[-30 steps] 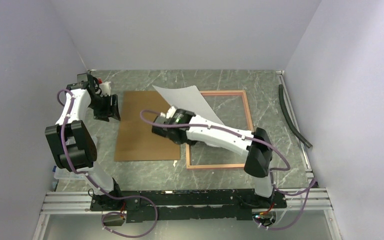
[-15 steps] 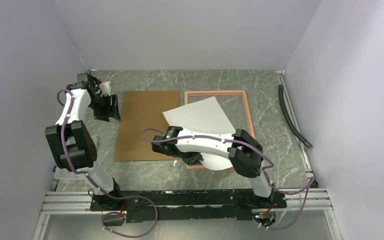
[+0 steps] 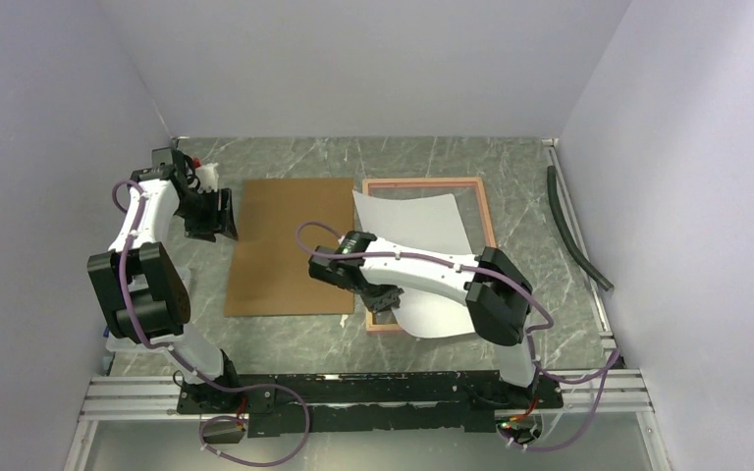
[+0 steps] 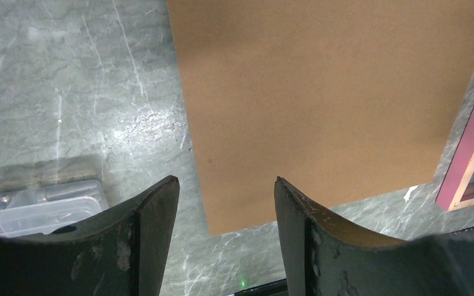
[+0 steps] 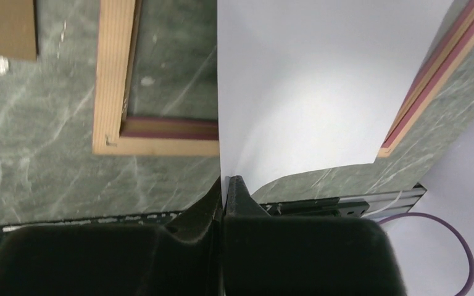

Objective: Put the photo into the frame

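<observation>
The photo shows only its white back; it curves over the frame, which lies wood-brown side up on the table right of centre. My right gripper is shut on the photo's near left edge, above the frame's near left corner. In the right wrist view the photo rises from the pinched fingers and covers most of the frame. My left gripper is open and empty at the far left, beside the brown backing board. The frame's pink edge shows in the left wrist view.
The backing board lies flat left of the frame. A clear plastic container sits at the table's left edge. A dark hose lies along the right wall. Grey walls close in the table on three sides.
My right gripper has swung the photo's far end rightwards from over the backing board and brought the photo down towards the near side, and its white sheet now drapes over the frame. The left arm has hardly moved.
</observation>
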Controlling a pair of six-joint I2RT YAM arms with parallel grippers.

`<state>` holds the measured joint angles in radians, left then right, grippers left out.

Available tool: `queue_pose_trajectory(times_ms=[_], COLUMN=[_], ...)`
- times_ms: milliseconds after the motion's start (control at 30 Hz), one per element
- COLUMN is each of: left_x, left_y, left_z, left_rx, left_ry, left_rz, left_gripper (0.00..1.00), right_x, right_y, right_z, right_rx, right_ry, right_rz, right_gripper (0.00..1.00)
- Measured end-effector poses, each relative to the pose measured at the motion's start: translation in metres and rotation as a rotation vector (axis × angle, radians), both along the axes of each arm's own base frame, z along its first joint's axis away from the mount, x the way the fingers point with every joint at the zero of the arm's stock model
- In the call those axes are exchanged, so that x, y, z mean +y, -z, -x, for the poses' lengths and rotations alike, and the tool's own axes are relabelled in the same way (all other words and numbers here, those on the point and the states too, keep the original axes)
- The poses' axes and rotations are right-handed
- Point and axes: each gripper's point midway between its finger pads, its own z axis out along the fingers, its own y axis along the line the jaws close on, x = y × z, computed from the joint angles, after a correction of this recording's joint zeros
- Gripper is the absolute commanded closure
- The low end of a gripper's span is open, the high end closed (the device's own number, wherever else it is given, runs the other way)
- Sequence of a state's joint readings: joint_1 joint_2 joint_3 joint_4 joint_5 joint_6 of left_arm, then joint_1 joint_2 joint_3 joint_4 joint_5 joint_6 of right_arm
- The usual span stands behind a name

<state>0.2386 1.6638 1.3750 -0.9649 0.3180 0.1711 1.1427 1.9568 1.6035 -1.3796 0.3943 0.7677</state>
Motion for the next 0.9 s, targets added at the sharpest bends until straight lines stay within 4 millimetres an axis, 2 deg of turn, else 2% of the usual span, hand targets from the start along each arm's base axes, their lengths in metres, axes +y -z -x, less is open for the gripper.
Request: queue_pose_trajectory(times_ms=[133,367,667,900], left_x=[-0.001,-0.001,-0.002,-0.003], left_y=[0.004,0.006,0.005,0.005], left_z=[0.003,0.003,0.003,0.002], left_rx=[0.012,0.008,0.005,0.004], left_ry=[0.000,0.001,0.004,0.005], left_rz=[0.003,0.005,0.011,0.016], left_gripper=[0.37,0.36,0.36,0.37], right_x=[-0.004,-0.018,-0.014,-0.025], right_y=[-0.008,-0.010,0.001,0.010], right_z=[-0.022,-0.046,-0.051,-0.051], right_rx=[-0.059,-0.095,-0.108,-0.142], right_ry=[0.025,0.073,0.110,0.206], right_rz=[0.000,0.020,0.020,0.018], right_gripper=[1.00,1.00,1.00,1.00])
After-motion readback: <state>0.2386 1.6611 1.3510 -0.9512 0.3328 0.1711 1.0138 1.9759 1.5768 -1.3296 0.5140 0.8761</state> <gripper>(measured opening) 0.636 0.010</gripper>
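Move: My right hand pinches the photo's near-left corner just over the frame's near rail. The frame's middle, where the photo goes, is about 18 cm ahead, 9 cm to the right and 8 cm below. The brown backing board's middle lies some 20 cm ahead and 22 cm to the left, also down on the table. From my idle left hand the frame's middle is roughly 48 cm right, 2 cm ahead and 11 cm lower. Keeping the photo pinched in my shut right fingers, I draw it forward about 5 cm into the frame, rising slightly and drifting right, to bring its near edge in from over the near rail. The forward travel then all but stops and I lower the corner roughly 2 cm, easing a little farther right while the wrist turns about 10 degrees clockwise. ##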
